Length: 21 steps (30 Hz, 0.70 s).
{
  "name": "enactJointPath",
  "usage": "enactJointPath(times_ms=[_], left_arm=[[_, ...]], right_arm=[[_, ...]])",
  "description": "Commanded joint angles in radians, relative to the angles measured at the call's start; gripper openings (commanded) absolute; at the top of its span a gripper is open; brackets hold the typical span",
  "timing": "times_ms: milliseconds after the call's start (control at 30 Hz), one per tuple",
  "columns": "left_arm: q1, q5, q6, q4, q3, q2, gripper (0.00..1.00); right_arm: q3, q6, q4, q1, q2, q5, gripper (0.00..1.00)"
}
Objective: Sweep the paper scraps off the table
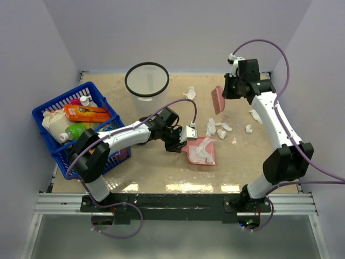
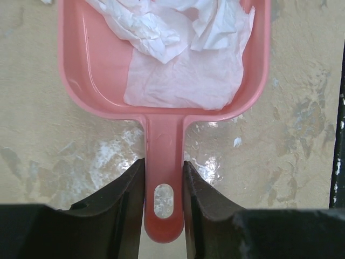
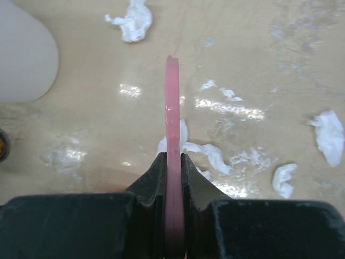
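Note:
A pink dustpan (image 1: 202,152) is held a little above the table (image 1: 161,172) at centre, with white paper scraps (image 2: 178,54) inside it. My left gripper (image 2: 164,167) is shut on the dustpan's handle (image 2: 164,140); in the top view it (image 1: 182,144) sits just left of the pan. Above the far right of the table, my right gripper (image 1: 225,93) is shut on a flat pink sweeper (image 1: 218,100), which shows edge-on (image 3: 172,108) in the right wrist view. Loose paper scraps lie near the pan (image 1: 215,128), at the far middle (image 1: 190,93) and at the right (image 1: 254,114), (image 1: 248,128).
A white bin with a black rim (image 1: 146,81) stands at the back, left of centre. At the left, a blue basket (image 1: 51,110) holds bottles and packets. Walls close in the left, back and right sides. The metal rail (image 1: 172,202) runs along the front.

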Motion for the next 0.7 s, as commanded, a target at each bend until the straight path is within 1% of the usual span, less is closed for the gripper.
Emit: enactJointPath(times_ms=[0, 100, 267, 533, 667], left_arm=[[0.026, 0.072, 0.026, -0.056, 0.101, -0.052, 0.00], [0.040, 0.080, 0.020, -0.090, 0.143, -0.062, 0.00], [0.081, 0.101, 0.009, -0.153, 0.236, -0.093, 0.00], [0.151, 0.144, -0.013, -0.260, 0.387, -0.108, 0.00], [0.181, 0.141, -0.031, -0.314, 0.508, -0.101, 0.00]], right_arm=[[0.055, -0.013, 0.044, -0.039, 0.008, 0.153, 0.00], [0.052, -0.024, 0.053, -0.067, 0.013, 0.187, 0.00], [0.010, -0.010, 0.056, -0.104, -0.010, 0.161, 0.00], [-0.098, -0.005, 0.060, -0.113, -0.070, 0.135, 0.00], [-0.121, -0.004, 0.058, -0.118, -0.082, 0.127, 0.00]])
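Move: The white bin, where the paper-filled dustpan in the left hand is bound, stands about 26 cm ahead of that hand and 16 cm to its left, its middle some 7 cm higher. The can is about 9 cm ahead and 20 cm left; the leftover scraps lie about 14 cm ahead, 19 cm right and 5 cm below. From the right hand, the bin is roughly 38 cm left, 6 cm ahead and 8 cm lower, those scraps 3 cm back and 19 cm below. The dustpan, its handle still pinched by the left hand and its load of paper aboard, is lifted steadily some 14 cm and carried about 6 cm forward towards the bin, its far right end tipping up about 10 degrees. The brush, kept in the right hand, swings about 7 cm right, away from the bin, turning a little clockwise, then sinks about 3 cm. ##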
